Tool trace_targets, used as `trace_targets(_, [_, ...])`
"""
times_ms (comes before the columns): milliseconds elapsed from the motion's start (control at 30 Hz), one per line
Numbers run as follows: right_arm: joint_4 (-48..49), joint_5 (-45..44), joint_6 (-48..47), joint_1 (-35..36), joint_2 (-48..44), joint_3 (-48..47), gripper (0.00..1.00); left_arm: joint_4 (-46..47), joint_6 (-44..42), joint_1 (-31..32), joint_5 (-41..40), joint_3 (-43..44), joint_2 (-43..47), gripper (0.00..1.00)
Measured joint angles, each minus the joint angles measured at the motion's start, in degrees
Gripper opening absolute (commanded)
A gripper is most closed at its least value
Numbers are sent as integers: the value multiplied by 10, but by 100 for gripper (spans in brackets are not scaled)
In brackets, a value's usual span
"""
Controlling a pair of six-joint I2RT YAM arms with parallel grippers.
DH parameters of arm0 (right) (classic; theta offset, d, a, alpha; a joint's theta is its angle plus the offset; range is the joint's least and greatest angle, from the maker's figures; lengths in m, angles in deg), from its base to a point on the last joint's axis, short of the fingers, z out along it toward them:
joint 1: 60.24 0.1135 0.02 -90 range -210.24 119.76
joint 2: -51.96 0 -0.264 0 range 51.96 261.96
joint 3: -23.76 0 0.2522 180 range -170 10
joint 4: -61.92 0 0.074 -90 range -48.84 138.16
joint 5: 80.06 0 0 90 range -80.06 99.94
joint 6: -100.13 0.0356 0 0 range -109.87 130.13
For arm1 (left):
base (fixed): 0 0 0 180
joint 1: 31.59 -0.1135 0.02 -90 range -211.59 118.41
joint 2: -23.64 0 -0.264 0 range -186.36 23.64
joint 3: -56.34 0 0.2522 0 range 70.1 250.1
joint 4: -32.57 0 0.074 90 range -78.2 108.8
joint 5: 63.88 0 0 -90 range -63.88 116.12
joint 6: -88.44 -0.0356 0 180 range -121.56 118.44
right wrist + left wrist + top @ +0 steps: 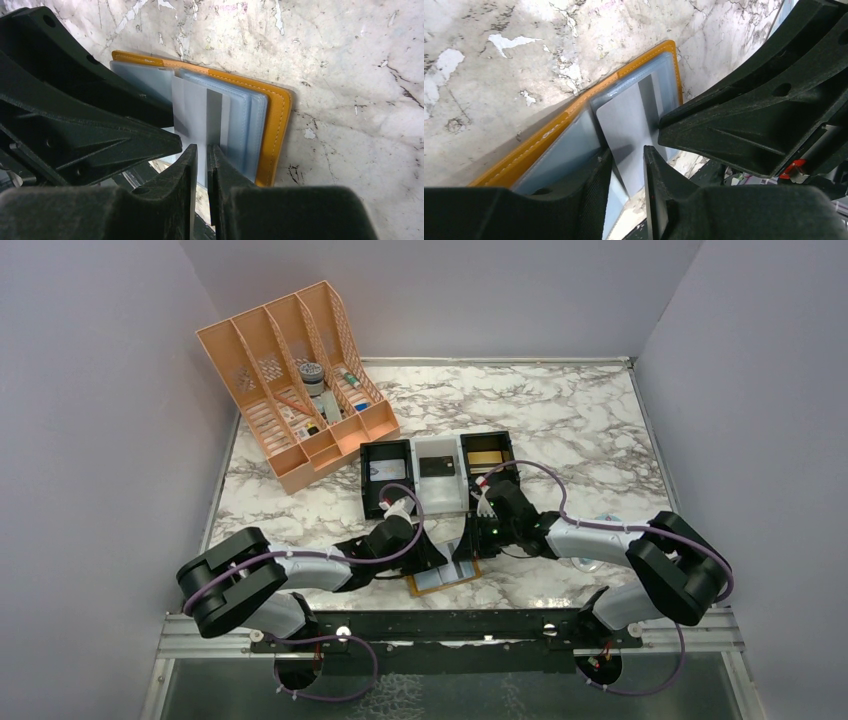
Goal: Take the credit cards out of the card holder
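The mustard-tan card holder (445, 581) lies open on the marble near the front edge, its pale blue sleeves (247, 120) facing up. A grey credit card (624, 120) sticks partway out of a sleeve toward the arms, and it also shows in the right wrist view (187, 107). My left gripper (626, 160) is open, its fingers straddling the card's free end with a clear gap. My right gripper (202, 150) meets it from the other side, tips at the card's edge. Its jaws are nearly together, a thin slit between them showing the table. In the top view both grippers (432, 558) (468, 552) cover much of the holder.
Behind the holder stands a row of three small bins: black (385, 475), white (437, 470) and black (488, 455). An orange desk organizer (300, 390) with small items sits at the back left. The metal rail (450, 625) runs just in front of the holder.
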Motion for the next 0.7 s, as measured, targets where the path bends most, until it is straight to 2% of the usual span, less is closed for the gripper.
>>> trace_targets(400, [3,-9,6,0,0,1,14,38,32,2,-11,-22,-6,0])
trace_targets(700, [-5,-30,4,0,-11,-1,18,59,49,3,-16,-42,24,0])
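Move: Between the two grippers lies the pale card with the dark stripe, still mostly in its pocket. Its middle is about 3 cm to the left hand's right, level fore and aft, 1 cm below. The same card is some 2 cm left of the right hand, level fore and aft and 1 cm below. The open card holder is centred about 1 cm back from the left hand and 2 cm below, neither left nor right; the black-and-white tray lies roughly 18 cm straight ahead, 1 cm below. Closing from about a third open to nearly shut, the left fingers pinch the card's left edge, which stood between them. The hand first dips half a centimetre, then rises a little over 1 cm from that low point, away from the holder, tilting some 5 degrees. The right fingertips stay on the card and pocket by the stripe, easing forward just under 1 cm at the end, their opening unchanged. ##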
